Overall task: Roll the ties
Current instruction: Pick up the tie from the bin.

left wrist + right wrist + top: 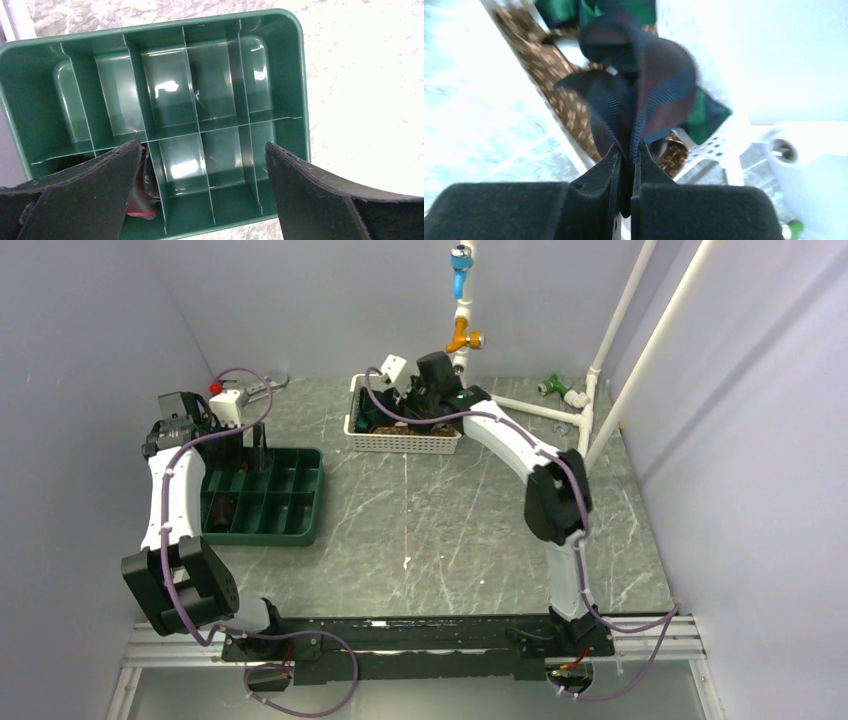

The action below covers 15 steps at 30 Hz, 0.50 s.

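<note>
My right gripper (628,150) is shut on a folded navy and maroon striped tie (659,85), which hangs just above the white basket (719,145). A brown patterned tie (544,60) and a green plaid tie (704,117) lie in that basket. From above, the right gripper (392,408) sits over the basket (400,443) at the back. My left gripper (202,147) is open wide over the green divided tray (295,75). A rolled dark and red tie (145,192) sits in one near-left compartment, partly hidden by the left finger. Seen from above, the left gripper (262,452) hovers over the tray (310,500).
White pipes (610,340) with blue, orange and green valves stand along the back and right of the table. Grey walls close in on the left, back and right. Purple cables run along both arms.
</note>
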{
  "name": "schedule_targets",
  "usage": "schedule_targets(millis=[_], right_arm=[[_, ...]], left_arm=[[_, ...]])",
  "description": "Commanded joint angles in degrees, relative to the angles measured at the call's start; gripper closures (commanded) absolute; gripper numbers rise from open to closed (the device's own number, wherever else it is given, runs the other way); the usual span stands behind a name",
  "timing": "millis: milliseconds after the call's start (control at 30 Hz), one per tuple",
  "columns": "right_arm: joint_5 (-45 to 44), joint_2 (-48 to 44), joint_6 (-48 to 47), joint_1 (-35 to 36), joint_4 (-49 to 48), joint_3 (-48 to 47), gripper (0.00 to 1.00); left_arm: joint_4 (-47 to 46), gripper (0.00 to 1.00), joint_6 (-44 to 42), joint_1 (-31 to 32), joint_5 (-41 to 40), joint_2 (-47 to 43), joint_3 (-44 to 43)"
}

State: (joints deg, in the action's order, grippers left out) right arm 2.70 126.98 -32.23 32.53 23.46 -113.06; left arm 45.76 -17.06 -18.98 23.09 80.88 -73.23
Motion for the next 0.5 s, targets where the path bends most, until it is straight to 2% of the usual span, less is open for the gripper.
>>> schedule_targets(millis=[0,200,467], right_arm=[[5.46,-14.43,3.98,1.88,-5.72,4.08,1.00],[9.15,-20.07,6.15,0.85,-2.27,3.31,1.00],[15.72,-27.69,9.29,-0.89,7.33,-2.16,1.00]], left_arm=[[-0.53,0.01,-0.12,-0.07,3.31,0.06,-2.15],[-1.32,0.01,0.09,-0.10,4.88,-0.65,-2.91],[-2.83,0.01,-1.08,-0.08,6.61,-3.23,-3.80]])
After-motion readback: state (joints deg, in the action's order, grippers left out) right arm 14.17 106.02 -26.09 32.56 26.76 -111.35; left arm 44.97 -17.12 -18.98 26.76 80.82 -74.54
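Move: The right gripper already pinches the dark blue-and-maroon tie. The white basket's middle lies about 10 cm below it, some 4 cm to its left and 2 cm ahead. The green tie lies in the basket's left part, roughly 10 cm left and 2 cm ahead of this gripper; the brown tie lies along the near side, about 3 cm back and straight below. From the left gripper, the basket is some 17 cm ahead, 30 cm right and 14 cm lower. Keep the right fingers shut on the dark tie and lift it fast, about 18 cm straight up off the pile in the white basket, drawing back some 7 cm towards the near rim as you rise. Roll the wrist about 15 degrees so its left side comes up, and ease off the climb near the top. ##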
